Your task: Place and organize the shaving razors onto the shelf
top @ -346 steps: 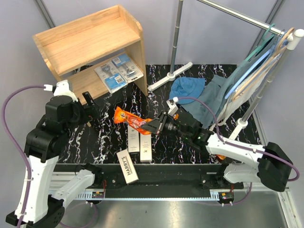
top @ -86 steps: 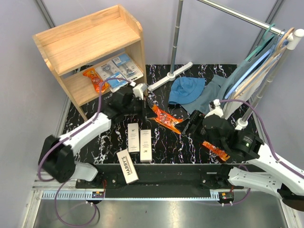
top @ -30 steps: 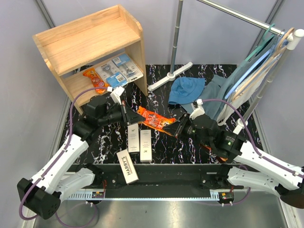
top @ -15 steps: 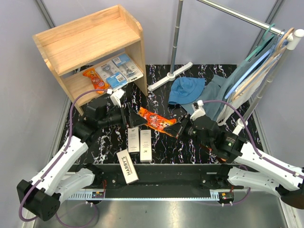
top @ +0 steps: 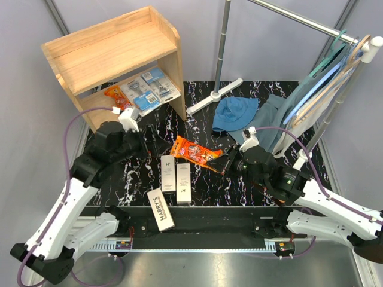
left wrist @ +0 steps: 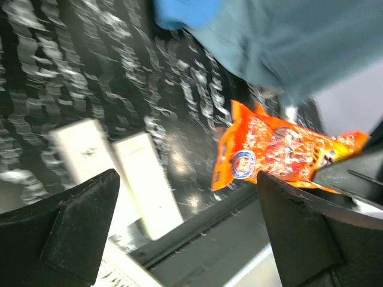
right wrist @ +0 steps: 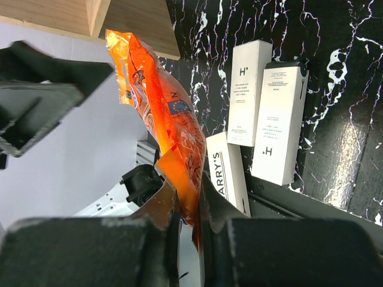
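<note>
My right gripper (top: 230, 161) (right wrist: 190, 203) is shut on one end of a shiny orange razor pack (top: 194, 152) (right wrist: 160, 110) (left wrist: 276, 156), which hangs above the black table. My left gripper (top: 154, 145) (left wrist: 191, 239) is open with nothing between its fingers, just left of the pack. The light-wood shelf (top: 108, 57) (right wrist: 128, 18) holds another orange pack (top: 117, 97) and blue blister packs (top: 149, 88) on its lower level. Three white Harry's boxes (top: 168, 173) (top: 183, 182) (top: 160, 209) (right wrist: 248, 89) lie on the table near the front.
A blue hat (top: 235, 113) and blue cloths (top: 272, 122) lie at the middle right. The metal clothes rack (top: 222, 48) stands behind them, its white foot (top: 214, 95) on the table, with hangers (top: 335, 66) at the right.
My left gripper opened, let go of the orange pack and drew back to the left. The right gripper keeps its hold on the pack's other end.
</note>
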Controlling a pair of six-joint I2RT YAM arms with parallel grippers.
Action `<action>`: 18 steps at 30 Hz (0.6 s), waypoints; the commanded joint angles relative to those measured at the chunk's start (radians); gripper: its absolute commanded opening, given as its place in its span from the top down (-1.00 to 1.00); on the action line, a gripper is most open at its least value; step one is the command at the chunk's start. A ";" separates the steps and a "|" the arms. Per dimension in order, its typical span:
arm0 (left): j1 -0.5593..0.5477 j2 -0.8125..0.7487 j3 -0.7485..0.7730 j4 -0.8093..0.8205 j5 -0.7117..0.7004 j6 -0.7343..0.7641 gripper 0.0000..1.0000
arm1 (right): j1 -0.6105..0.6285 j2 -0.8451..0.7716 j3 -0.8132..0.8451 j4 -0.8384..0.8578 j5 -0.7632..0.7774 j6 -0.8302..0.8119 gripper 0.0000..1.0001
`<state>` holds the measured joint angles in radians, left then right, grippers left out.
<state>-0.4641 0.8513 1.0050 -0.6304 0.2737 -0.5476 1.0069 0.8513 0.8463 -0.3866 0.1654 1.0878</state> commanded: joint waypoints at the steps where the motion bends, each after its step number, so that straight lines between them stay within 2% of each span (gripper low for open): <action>1: 0.002 -0.046 0.150 -0.152 -0.282 0.098 -0.98 | -0.002 0.000 0.004 0.034 0.013 -0.011 0.93; 4: 0.002 -0.052 0.222 -0.251 -0.398 0.117 -0.98 | -0.001 0.014 0.008 0.035 0.006 -0.012 0.93; 9: 0.002 -0.087 0.331 -0.427 -0.707 0.097 -0.98 | -0.002 0.037 0.008 0.054 -0.013 -0.014 0.94; 10: 0.002 -0.092 0.351 -0.458 -0.807 0.091 -0.98 | -0.002 0.052 0.013 0.061 -0.017 -0.016 0.94; 13: 0.002 -0.106 0.417 -0.548 -0.966 0.101 -0.98 | -0.002 0.095 0.030 0.083 -0.038 -0.022 0.94; 18: 0.002 -0.136 0.464 -0.588 -1.079 0.129 -0.98 | -0.002 0.204 0.094 0.132 -0.089 -0.048 0.95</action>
<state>-0.4637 0.7334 1.4166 -1.1557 -0.5995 -0.4515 1.0069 0.9897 0.8604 -0.3500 0.1253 1.0779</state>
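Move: The right hand already holds the end of an orange razor pack. The left part of the lower shelf, its likely place, lies about 35 cm left and 22 cm ahead, some 4 cm lower; the nearer blister pack there is about 28 cm left and 24 cm ahead. Two white boxes stand roughly 17 cm left, level with it and 17 cm below. From the empty left hand, that shelf part is about 15 cm ahead and 14 cm left, the held pack 11 cm right and 4 cm back. Leftward and climbing, the wide-open left hand swings away from the held orange pack, nearly 20 cm to the left and some 8 cm up, drawing back slightly near the end while it turns about 40 degrees counter-clockwise and rolls its left side up. The right hand keeps its pinch on the pack's end and, after a pause, starts down and left, gathering speed. ##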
